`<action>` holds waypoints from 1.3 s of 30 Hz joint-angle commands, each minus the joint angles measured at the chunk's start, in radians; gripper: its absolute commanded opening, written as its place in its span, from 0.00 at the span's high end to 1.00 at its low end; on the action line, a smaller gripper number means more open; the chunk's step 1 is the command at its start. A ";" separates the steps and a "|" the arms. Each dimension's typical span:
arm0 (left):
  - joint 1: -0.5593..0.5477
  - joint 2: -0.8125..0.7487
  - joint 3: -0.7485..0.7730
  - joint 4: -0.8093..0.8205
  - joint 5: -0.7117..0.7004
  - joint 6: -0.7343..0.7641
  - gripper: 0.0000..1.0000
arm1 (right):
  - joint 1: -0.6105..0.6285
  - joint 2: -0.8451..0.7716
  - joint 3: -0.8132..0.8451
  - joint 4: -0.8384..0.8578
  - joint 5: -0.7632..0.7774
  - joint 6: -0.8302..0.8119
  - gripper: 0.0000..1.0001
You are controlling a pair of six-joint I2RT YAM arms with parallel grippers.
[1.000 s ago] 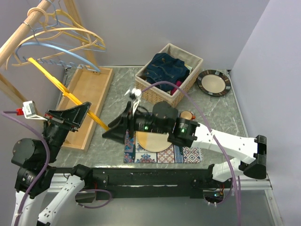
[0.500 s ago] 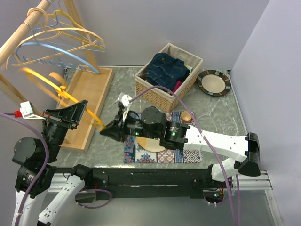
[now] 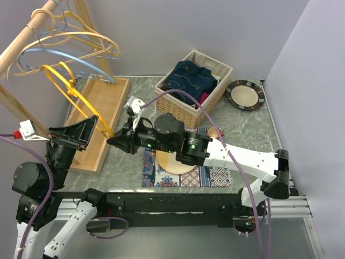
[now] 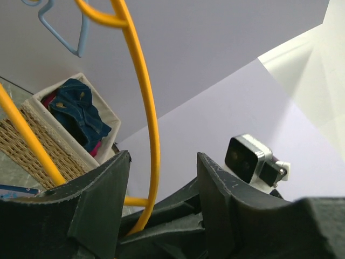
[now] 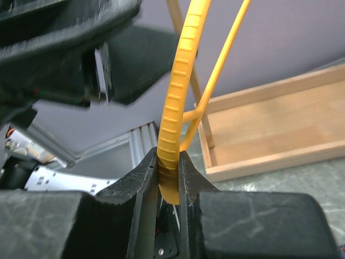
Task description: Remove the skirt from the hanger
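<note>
A bare yellow hanger [image 3: 81, 100] stands tilted over the left of the table with no cloth on it. My right gripper [image 3: 111, 141] is shut on its ribbed lower end [image 5: 178, 97], the bar pinched between both fingers at the right gripper's tips [image 5: 168, 154]. My left gripper [image 3: 96, 121] is open. The hanger's thin bar [image 4: 148, 108] passes between the left gripper's spread jaws [image 4: 163, 156] close to the left finger, and I cannot tell if it touches. A dark blue denim garment [image 3: 188, 78], which looks like the skirt, lies crumpled in the wicker basket [image 3: 223, 67].
A long wooden tray [image 3: 99, 102] lies at the left under the hanger. A wooden rail [image 3: 24, 40] at top left carries a blue hanger [image 3: 59, 54] and pale ones. A plate [image 3: 245, 94] sits back right, and a patterned mat [image 3: 215, 177] lies under the right arm.
My left gripper has opened and let go of the yellow hanger. My right gripper closed on its lower end and slid left. The hanger swung from lying slanted to more upright.
</note>
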 commanded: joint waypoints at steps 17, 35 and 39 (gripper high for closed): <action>-0.001 0.022 -0.009 -0.019 -0.044 0.114 0.58 | 0.000 0.194 0.374 -0.158 -0.003 -0.070 1.00; -0.001 0.048 0.000 0.001 -0.027 0.146 0.99 | 0.000 0.216 0.368 -0.137 -0.030 -0.030 0.70; -0.001 0.063 0.058 -0.051 -0.079 0.190 0.99 | -0.004 0.141 0.244 -0.079 0.000 0.002 0.14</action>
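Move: From the left hand, open and empty, the part of the yellow hanger next to its held end lies about 4 cm to the right and 2 cm below, neither ahead nor back. The wooden tray is some 23 cm ahead, 8 cm left and 44 cm down; the blue hanger about 20 cm ahead and 9 cm left, near hand height. The right hand grips the hanger's end, with the left gripper about 6 cm left, 1 cm ahead and 3 cm above. Carrying the yellow hanger's end across to the waiting gripper, the right hand travels about 4 cm left and 2 cm forward, then stops. The left hand eases some 2 cm forward and down and a little left, and pinches the hanger's bar beside the right fingers; only after that do the right fingers open to let go. ##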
